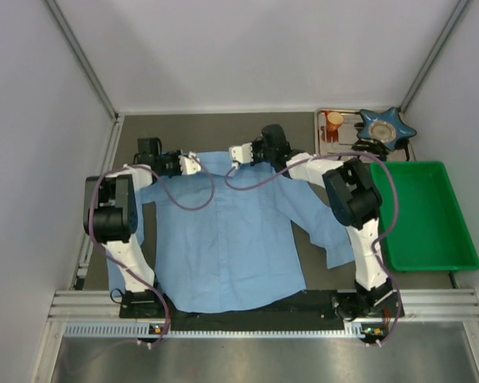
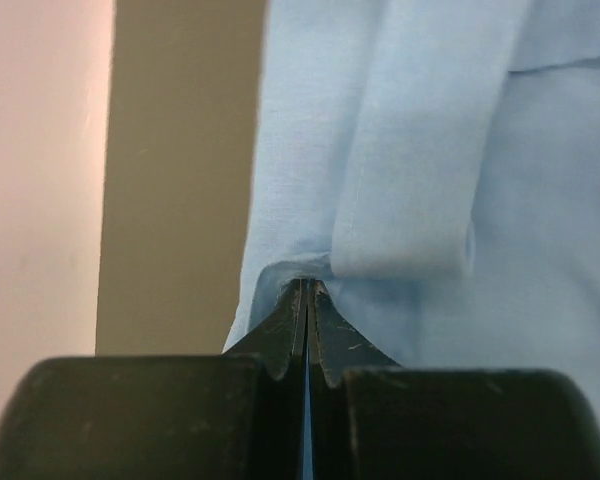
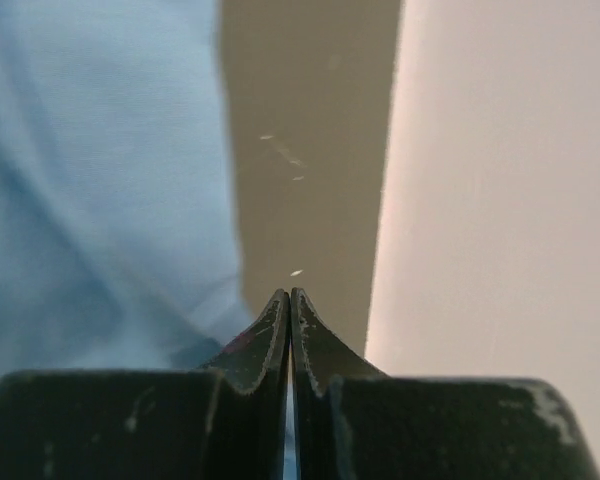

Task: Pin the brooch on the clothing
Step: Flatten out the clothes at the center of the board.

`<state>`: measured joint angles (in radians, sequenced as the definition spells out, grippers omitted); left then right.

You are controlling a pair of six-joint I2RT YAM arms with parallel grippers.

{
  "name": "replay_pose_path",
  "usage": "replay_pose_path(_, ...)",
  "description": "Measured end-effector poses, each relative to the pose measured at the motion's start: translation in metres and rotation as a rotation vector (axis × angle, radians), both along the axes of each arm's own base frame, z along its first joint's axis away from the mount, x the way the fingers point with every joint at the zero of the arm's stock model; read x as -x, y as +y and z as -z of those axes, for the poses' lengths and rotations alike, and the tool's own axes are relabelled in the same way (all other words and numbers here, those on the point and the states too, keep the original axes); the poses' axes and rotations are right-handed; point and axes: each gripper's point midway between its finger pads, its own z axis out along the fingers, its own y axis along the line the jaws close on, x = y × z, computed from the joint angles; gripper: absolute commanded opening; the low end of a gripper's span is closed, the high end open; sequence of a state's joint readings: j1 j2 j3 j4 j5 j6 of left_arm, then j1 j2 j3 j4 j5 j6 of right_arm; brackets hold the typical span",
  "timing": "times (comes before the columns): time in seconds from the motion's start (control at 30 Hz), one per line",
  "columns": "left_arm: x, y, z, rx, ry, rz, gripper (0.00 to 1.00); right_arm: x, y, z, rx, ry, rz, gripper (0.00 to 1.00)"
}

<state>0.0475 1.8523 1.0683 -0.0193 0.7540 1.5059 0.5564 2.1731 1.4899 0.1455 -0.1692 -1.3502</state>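
Note:
The clothing (image 1: 223,247), a light blue button-up shirt, lies flat on the dark mat, collar toward the back. My left gripper (image 1: 193,165) is at its back-left shoulder. In the left wrist view the left gripper (image 2: 307,285) is shut on bunched clothing (image 2: 540,200) beside a folded band. My right gripper (image 1: 236,154) is at the collar edge. In the right wrist view the right gripper (image 3: 289,293) is shut at the edge of the clothing (image 3: 90,150), with a blue sliver between the jaws. I cannot pick out the brooch for certain.
A metal tray (image 1: 320,128) at the back right carries a blue star-shaped piece (image 1: 387,126) and a small orange item (image 1: 334,121). A green bin (image 1: 419,211) stands right of the shirt. White walls close in on three sides. Purple cables loop over the shirt's top.

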Motion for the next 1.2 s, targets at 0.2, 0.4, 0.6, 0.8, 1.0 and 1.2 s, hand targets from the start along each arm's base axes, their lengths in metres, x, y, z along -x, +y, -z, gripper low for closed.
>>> replay_pose_path(0.2, -0.073, 0.012, -0.014, 0.189, 0.046, -0.264, 0.00, -0.052, 0.005, -0.049, -0.191, -0.012, 0.182, 0.04)
replay_pose_path(0.4, -0.153, 0.032, -0.033, 0.365, 0.087, -0.519, 0.11, -0.115, -0.013, -0.079, -0.371, -0.040, 0.427, 0.61)
replay_pose_path(0.6, -0.186, 0.044, -0.025, 0.511, 0.199, -0.730, 0.51, -0.129, -0.051, -0.036, -0.372, 0.036, 0.644, 0.76)
replay_pose_path(0.8, -0.169, 0.045, -0.011, 0.632, 0.402, -0.823, 0.78, -0.112, -0.077, -0.016, -0.382, 0.198, 0.737, 0.89)
replay_pose_path(1.0, -0.139, 0.067, -0.027, 0.619, 0.534, -0.891, 0.83, -0.066, -0.072, -0.054, -0.416, 0.395, 0.693, 0.95)
replay_pose_path(1.2, -0.101, 0.093, -0.070, 0.551, 0.538, -0.952, 0.81, -0.021, -0.066, -0.091, -0.460, 0.560, 0.669, 0.92)
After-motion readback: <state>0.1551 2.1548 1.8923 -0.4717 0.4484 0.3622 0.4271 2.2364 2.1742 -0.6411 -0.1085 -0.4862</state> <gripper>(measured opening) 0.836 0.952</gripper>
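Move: Both hands already pinch the blue shirt's top edge beside the collar strip, which lies flopped between them: its middle is about 7 cm right of the left hand and 1 cm ahead, some 8 cm left of the right hand and 4 cm back. The bare board for it lies straight ahead, about 11 cm out from the left hand and 7 cm from the right; the orange cup stands roughly 29 cm right and 9 cm ahead of the right hand. Together both hands swing the pinched cloth forward over the bare board, the left about 18 cm, the right 13 cm while arching up 8 cm and down again drifting right, and their fingers open to let go near the far edge. Then they back off 8 to 11 cm, rising, wrists having turned outward, left counter-clockwise some 50 degrees, right clockwise. ##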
